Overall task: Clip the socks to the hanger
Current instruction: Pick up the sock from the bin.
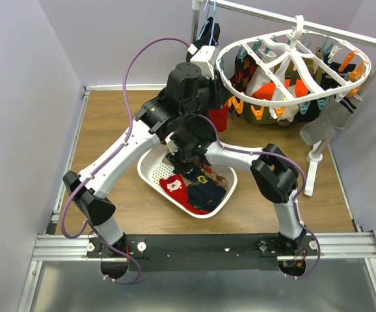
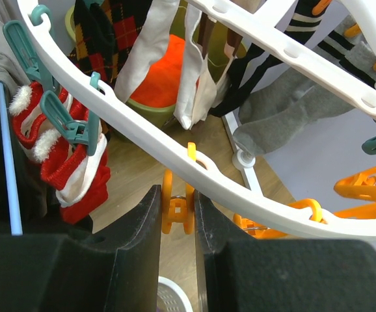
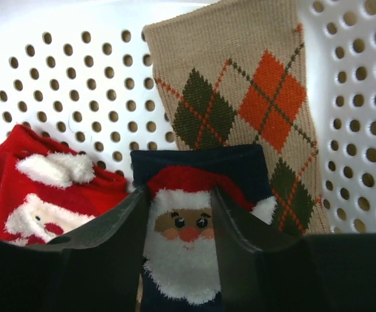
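Observation:
The white oval hanger [image 1: 270, 34] hangs from a rail at the back right, with several socks clipped on it. In the left wrist view its ring [image 2: 142, 130] crosses the frame. My left gripper [image 2: 178, 203] is shut on an orange clip [image 2: 178, 209] dangling from the ring; it sits at the ring's left edge [image 1: 219, 94]. A red sock with white trim [image 2: 71, 169] hangs from a teal clip [image 2: 64, 120]. My right gripper [image 3: 180, 201] is open low in the basket [image 1: 185, 161], its fingers either side of a navy Santa sock [image 3: 181, 240]. A red sock [image 3: 38, 188] and an argyle sock [image 3: 240, 97] lie beside it.
The white perforated basket [image 1: 150, 177] stands mid-table under both arms, with several socks inside. A white rail stand [image 1: 313, 166] rises at the right. A black garment on a blue hanger [image 1: 209, 29] hangs at the rail's left end. A green and orange bowl [image 2: 155, 84] is below the hanger.

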Available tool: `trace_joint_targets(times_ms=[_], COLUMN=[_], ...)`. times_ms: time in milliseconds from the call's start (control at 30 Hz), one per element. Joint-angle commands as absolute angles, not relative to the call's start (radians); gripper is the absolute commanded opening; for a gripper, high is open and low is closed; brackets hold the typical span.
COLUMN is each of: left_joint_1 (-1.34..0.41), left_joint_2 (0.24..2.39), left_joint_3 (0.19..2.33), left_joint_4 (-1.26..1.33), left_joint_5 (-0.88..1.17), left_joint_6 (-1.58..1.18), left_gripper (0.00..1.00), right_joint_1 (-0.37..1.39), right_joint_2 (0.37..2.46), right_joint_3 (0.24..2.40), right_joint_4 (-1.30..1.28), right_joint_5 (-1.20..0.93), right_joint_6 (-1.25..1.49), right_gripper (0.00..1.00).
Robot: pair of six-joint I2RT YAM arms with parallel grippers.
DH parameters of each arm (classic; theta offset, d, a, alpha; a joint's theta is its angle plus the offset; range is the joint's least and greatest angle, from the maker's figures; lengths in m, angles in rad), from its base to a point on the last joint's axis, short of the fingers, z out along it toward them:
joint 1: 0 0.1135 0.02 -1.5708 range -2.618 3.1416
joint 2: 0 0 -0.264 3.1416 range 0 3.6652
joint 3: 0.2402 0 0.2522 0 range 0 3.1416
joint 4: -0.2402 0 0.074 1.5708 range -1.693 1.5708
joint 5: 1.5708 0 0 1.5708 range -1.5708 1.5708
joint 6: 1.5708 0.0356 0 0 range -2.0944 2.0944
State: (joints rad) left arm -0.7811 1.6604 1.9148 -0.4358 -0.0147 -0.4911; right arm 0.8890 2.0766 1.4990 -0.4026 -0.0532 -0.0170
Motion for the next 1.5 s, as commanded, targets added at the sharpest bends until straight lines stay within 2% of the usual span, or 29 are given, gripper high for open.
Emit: trace_joint_targets(times_ms=[0,67,167,433,500,567,733,867,967,1000,1233,1467], left_joint_1=[-0.784,-0.784,-0.784,-0.784,-0.784,-0.784,-0.784,-0.784,-0.784,-0.784,-0.784,-0.785], left_joint_2=[1.644,1.643,1.641,1.643,1.643,1.641,1.643,1.641,1.641,1.641,1.643,1.635], left_joint_3=[1.893,1.893,1.893,1.899,1.899,1.899,1.898,1.894,1.893,1.893,1.904,1.907], left_joint_4=[-0.468,-0.468,-0.468,-0.471,-0.471,-0.471,-0.469,-0.471,-0.474,-0.474,-0.466,-0.446], left_joint_5=[-0.015,-0.015,-0.018,-0.018,-0.020,-0.020,-0.012,-0.009,-0.015,-0.017,-0.017,-0.015], left_joint_6=[-0.491,-0.491,-0.488,-0.486,-0.485,-0.483,-0.483,-0.483,-0.480,-0.480,-0.480,-0.483], left_gripper=[0.00,0.00,0.00,0.00,0.00,0.00,0.00,0.00,0.00,0.00,0.00,0.00], right_joint_1=[0.893,0.893,0.894,0.894,0.893,0.894,0.894,0.894,0.894,0.894,0.894,0.893], right_joint_2=[2.103,2.091,2.043,1.869,1.835,1.815,1.855,1.881,1.846,1.826,1.513,1.195], right_joint_3=[1.463,1.456,1.450,1.379,1.335,1.307,1.266,1.241,1.218,1.207,1.013,0.873], right_joint_4=[-0.362,-0.364,-0.370,-0.338,-0.315,-0.284,-0.238,-0.204,-0.183,-0.170,-0.009,0.090], right_joint_5=[-0.005,-0.005,-0.011,-0.037,-0.041,-0.054,-0.090,-0.115,-0.132,-0.132,-0.065,0.125], right_joint_6=[-0.034,-0.026,-0.018,0.024,0.046,0.058,0.075,0.100,0.115,0.120,0.218,0.273], right_gripper=[0.38,0.26,0.21,0.21,0.25,0.30,0.30,0.25,0.13,0.13,0.07,0.01])
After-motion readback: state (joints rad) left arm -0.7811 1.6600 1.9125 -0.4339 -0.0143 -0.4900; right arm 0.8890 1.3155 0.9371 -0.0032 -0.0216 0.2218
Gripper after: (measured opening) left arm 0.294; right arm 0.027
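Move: The navy Santa sock lies in the bin, its cuff just under the right fingertips, its middle about 4 cm back, 4 cm right and 2 cm below. At about the same depth, the red sock is some 5 cm back and 6 cm left, and the argyle sock about 3 cm ahead and 1 cm left. From the left hand, up at the hanger, the Santa sock lies roughly 10 cm back, 4 cm left and 40 cm down. The right hand, down in the bin at the Santa sock's cuff, first draws its fingers partly together from half open, rises about 6 cm, then dips again by some 4 cm while easing back and to the right. From there the fingers close almost fully, pinching the cuff, and the hand pulls the sock quickly up to about 17 cm above where it began and some 5 cm back and 5 cm right, the wrist tilting by about 35 degrees so the fingers swing from steeply down towards level. ##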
